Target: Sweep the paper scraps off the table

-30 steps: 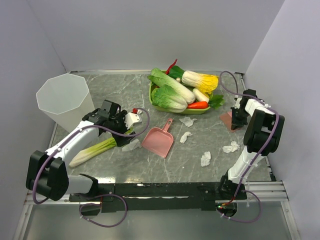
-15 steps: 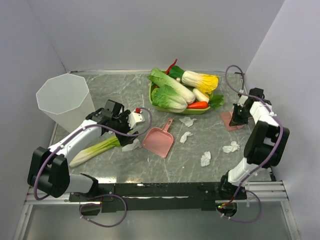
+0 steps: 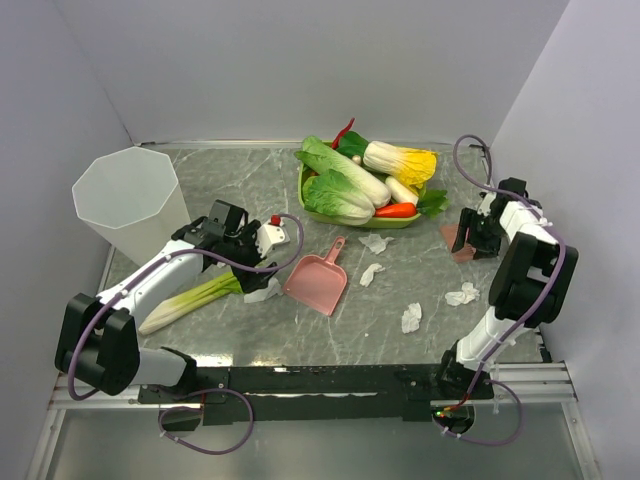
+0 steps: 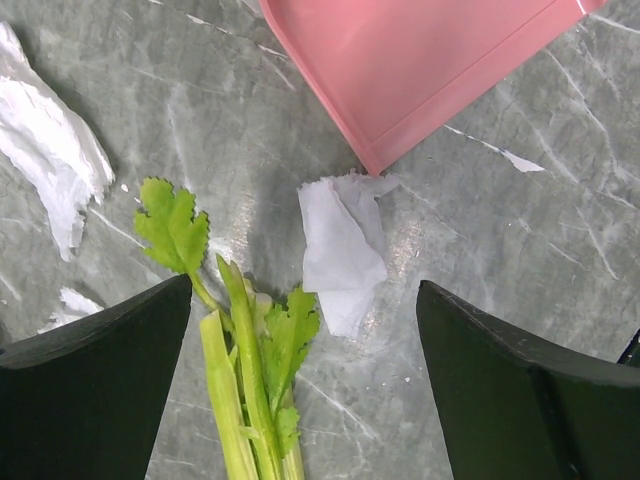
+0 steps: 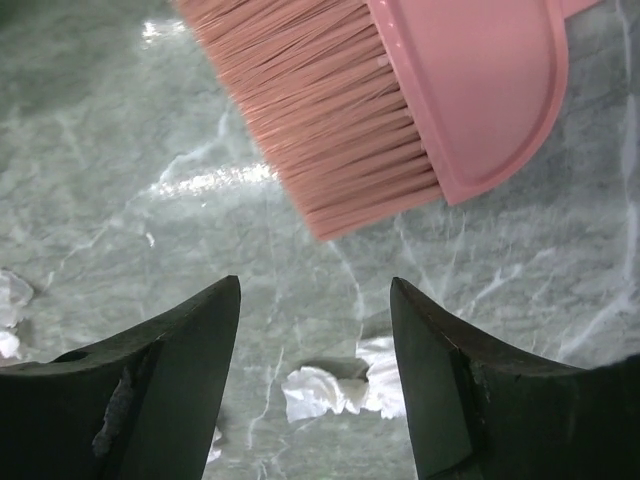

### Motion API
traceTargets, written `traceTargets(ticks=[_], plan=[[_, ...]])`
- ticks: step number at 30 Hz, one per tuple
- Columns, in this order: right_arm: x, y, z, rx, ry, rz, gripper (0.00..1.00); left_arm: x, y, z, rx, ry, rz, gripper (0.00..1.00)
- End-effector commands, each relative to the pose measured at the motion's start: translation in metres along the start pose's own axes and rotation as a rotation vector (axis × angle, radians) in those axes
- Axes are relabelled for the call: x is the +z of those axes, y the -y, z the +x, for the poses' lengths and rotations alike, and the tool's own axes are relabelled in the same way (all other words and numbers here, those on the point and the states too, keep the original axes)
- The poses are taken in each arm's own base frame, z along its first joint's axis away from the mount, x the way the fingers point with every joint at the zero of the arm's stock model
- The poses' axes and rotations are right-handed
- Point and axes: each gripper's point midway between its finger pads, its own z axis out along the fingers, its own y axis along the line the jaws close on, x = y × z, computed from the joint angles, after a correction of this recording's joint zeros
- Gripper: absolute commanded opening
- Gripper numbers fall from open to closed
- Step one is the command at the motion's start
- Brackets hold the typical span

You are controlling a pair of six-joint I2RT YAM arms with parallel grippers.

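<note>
Several white paper scraps lie on the table [image 3: 340, 335]: one [image 3: 375, 242] near the vegetable tray, one [image 3: 371, 273], one [image 3: 411, 317], one [image 3: 462, 294] and one [image 3: 262, 291] beside the pink dustpan [image 3: 318, 281]. My left gripper [image 3: 255, 265] hangs open above that last scrap [image 4: 340, 240], which lies just below the dustpan's corner [image 4: 430, 70] and beside the leek's leaves [image 4: 250, 340]. My right gripper [image 3: 468, 240] stands open with nothing held. In its wrist view the pink brush [image 5: 400, 100] lies ahead of the gripper [image 5: 315, 290], and a scrap [image 5: 340, 385] shows on the table between the fingers.
A tall white bin [image 3: 125, 200] stands at the back left. A green tray [image 3: 340, 218] of toy vegetables sits at the back centre. The leek [image 3: 190, 300] lies diagonally under my left arm. Another white scrap [image 4: 50, 160] lies left of the leaves.
The right gripper opened over the brush, which stays on the table. The left gripper shifted slightly toward the scrap beside the dustpan.
</note>
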Motion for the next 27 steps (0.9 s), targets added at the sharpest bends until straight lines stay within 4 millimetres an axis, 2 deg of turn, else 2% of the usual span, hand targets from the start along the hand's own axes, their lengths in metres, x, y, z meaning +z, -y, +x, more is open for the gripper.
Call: traceTargets(ticks=[1,7,11,16,21,24,25,27], plan=[[0.005,0.01,-0.022,0.012,0.029,0.025,0.69,-0.002,0.001,-0.006,0.002,0.014,0.005,0.98],[0.02,0.01,-0.03,0.034,0.016,0.002,0.65,-0.002,-0.003,-0.003,0.0,-0.017,-0.002,0.98],[0.032,0.016,-0.028,0.05,-0.015,0.019,0.62,0.0,-0.004,-0.001,-0.004,-0.039,0.005,0.97],[0.036,0.017,-0.026,0.038,-0.031,0.015,0.51,-0.003,-0.017,-0.011,0.01,-0.039,-0.029,0.97],[0.037,0.018,-0.012,0.036,-0.056,0.02,0.44,-0.002,-0.026,-0.026,0.025,-0.01,-0.033,0.97],[0.028,0.005,-0.006,0.008,-0.051,-0.048,0.28,-0.002,-0.029,-0.033,0.036,0.003,-0.034,0.97],[0.026,0.004,-0.003,0.005,-0.051,-0.058,0.16,-0.002,-0.031,-0.033,0.049,0.001,-0.036,0.98],[0.02,-0.001,0.002,-0.005,-0.044,-0.075,0.01,-0.001,-0.034,-0.034,0.06,-0.001,-0.044,0.97]])
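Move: The brush lies on the table with the middle of its head about 7 cm ahead of the right hand, 2 cm to its right and 5 cm below; the near corner of its bristles is only a couple of centimetres ahead. A paper scrap lies some 6 cm back and 1 cm right of that hand, another about 13 cm back and 13 cm left, and the carrot about 17 cm ahead and 17 cm left. From the left hand, the brush is roughly 54 cm right and 11 cm ahead. The brush's near bristle corner is what the right hand comes down to: it sinks about 4 cm, easing forward some 2 cm and then slightly back, while the half-open fingers close almost shut beside the bristle tips; a grip can't be made out. The left hand, wide open and empty, dips slightly, then glides about 3 cm forward and rises 2 cm over the celery tops. ##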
